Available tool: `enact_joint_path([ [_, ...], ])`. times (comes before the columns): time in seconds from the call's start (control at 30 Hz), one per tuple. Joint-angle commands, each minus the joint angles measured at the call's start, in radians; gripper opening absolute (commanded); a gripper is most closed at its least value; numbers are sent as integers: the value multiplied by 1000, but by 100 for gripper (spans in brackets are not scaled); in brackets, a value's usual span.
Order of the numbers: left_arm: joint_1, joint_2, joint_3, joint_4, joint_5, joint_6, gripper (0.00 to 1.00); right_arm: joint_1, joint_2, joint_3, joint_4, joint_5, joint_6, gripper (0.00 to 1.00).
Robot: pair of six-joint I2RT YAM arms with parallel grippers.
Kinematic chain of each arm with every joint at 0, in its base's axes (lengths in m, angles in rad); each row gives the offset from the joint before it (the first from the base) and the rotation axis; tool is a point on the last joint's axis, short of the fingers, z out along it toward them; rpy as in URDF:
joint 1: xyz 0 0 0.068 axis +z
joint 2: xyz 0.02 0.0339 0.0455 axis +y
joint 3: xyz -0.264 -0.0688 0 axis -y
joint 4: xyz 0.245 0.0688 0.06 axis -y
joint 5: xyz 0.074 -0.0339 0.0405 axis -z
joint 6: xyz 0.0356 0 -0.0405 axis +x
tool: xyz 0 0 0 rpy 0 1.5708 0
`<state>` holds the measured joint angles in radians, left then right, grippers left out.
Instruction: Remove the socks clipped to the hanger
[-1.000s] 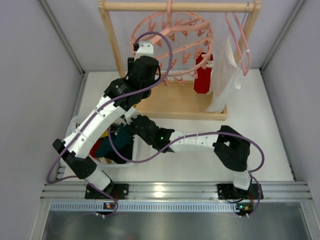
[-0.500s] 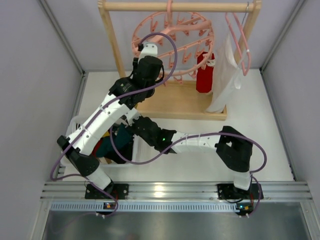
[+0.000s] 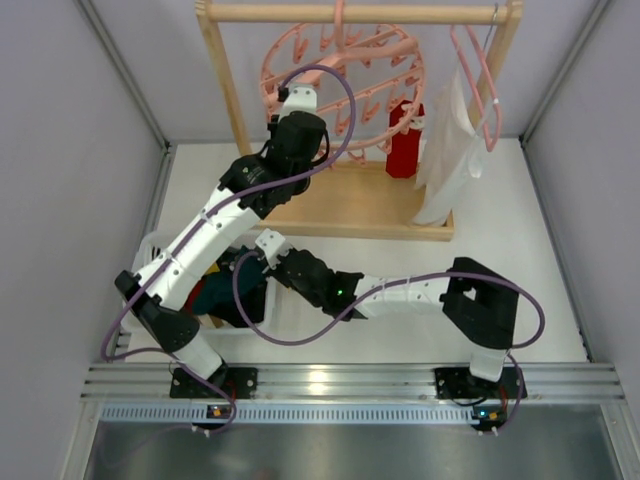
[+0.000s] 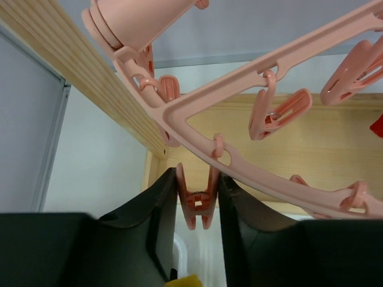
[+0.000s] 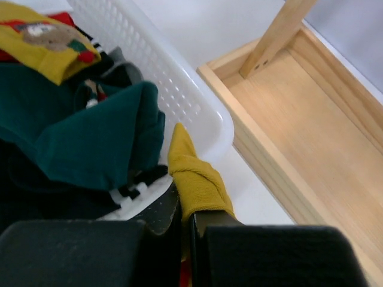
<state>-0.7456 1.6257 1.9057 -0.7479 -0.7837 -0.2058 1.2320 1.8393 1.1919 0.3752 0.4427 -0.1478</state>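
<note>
The round pink hanger [image 3: 345, 75] hangs from the wooden rack's top bar, and one red sock [image 3: 404, 140] is clipped at its right side. My left gripper [image 3: 287, 100] is raised to the ring's left rim. In the left wrist view it [image 4: 197, 200] is shut on a dangling pink clip [image 4: 197, 206] below the ring [image 4: 251, 75], one finger pressing each wing. My right gripper [image 3: 258, 255] sits low by the white basket [image 3: 150, 245], shut on a mustard yellow sock [image 5: 194, 176] at the basket rim [image 5: 200, 110]. Teal [image 5: 90, 140] and yellow [image 5: 42, 36] socks lie inside the basket.
The wooden rack [image 3: 225, 85] has a tray-like base [image 3: 350, 205] on the table. A slim pink clothes hanger [image 3: 478, 75] with a white cloth [image 3: 445, 150] hangs at the bar's right end. Grey walls close in both sides.
My left gripper has stayed up at the ring and closed on the clip. The ring has shifted slightly. The right arm has drawn back a little toward the near side, the yellow sock still held.
</note>
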Motion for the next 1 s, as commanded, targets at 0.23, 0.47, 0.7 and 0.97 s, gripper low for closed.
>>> enact_joint_path([
  [0.23,5,-185,-69,47,81,-66,80,17,-273,-225,126,-84,51,0],
  [0.47,5,-404,-201,50,75,-141,98,-19,-361,-230,108,-388,65,0],
  [0.7,5,-661,-335,50,34,-215,98,-69,-232,-19,36,-774,96,0],
  [0.97,5,-862,-408,47,-12,-222,98,-63,87,367,15,-938,129,0],
])
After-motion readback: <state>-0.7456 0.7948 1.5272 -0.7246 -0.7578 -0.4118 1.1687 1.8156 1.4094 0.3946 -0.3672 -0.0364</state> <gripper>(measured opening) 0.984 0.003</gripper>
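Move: The basket's middle lies about 13 cm to the left of the right hand, which already holds the freed yellow sock, some 4 cm back and 12 cm lower; the wooden stand's base is roughly 17 cm ahead of that hand, 17 cm to its right and 15 cm below. The left fingers still pinch an empty clip, right at the hand point; the remaining red sock hangs some 10 cm ahead of the left hand, 20 cm right and 8 cm lower. Backward and off to the left, rising about 10 cm, the left hand opens wide, lets go of the clip and clears the hanger, rolling left side down while its fingers tip up. The right hand keeps the yellow sock pinched, first dips rightward and back, then climbs and swings left up over the basket, turning some 40 degrees counter-clockwise. ##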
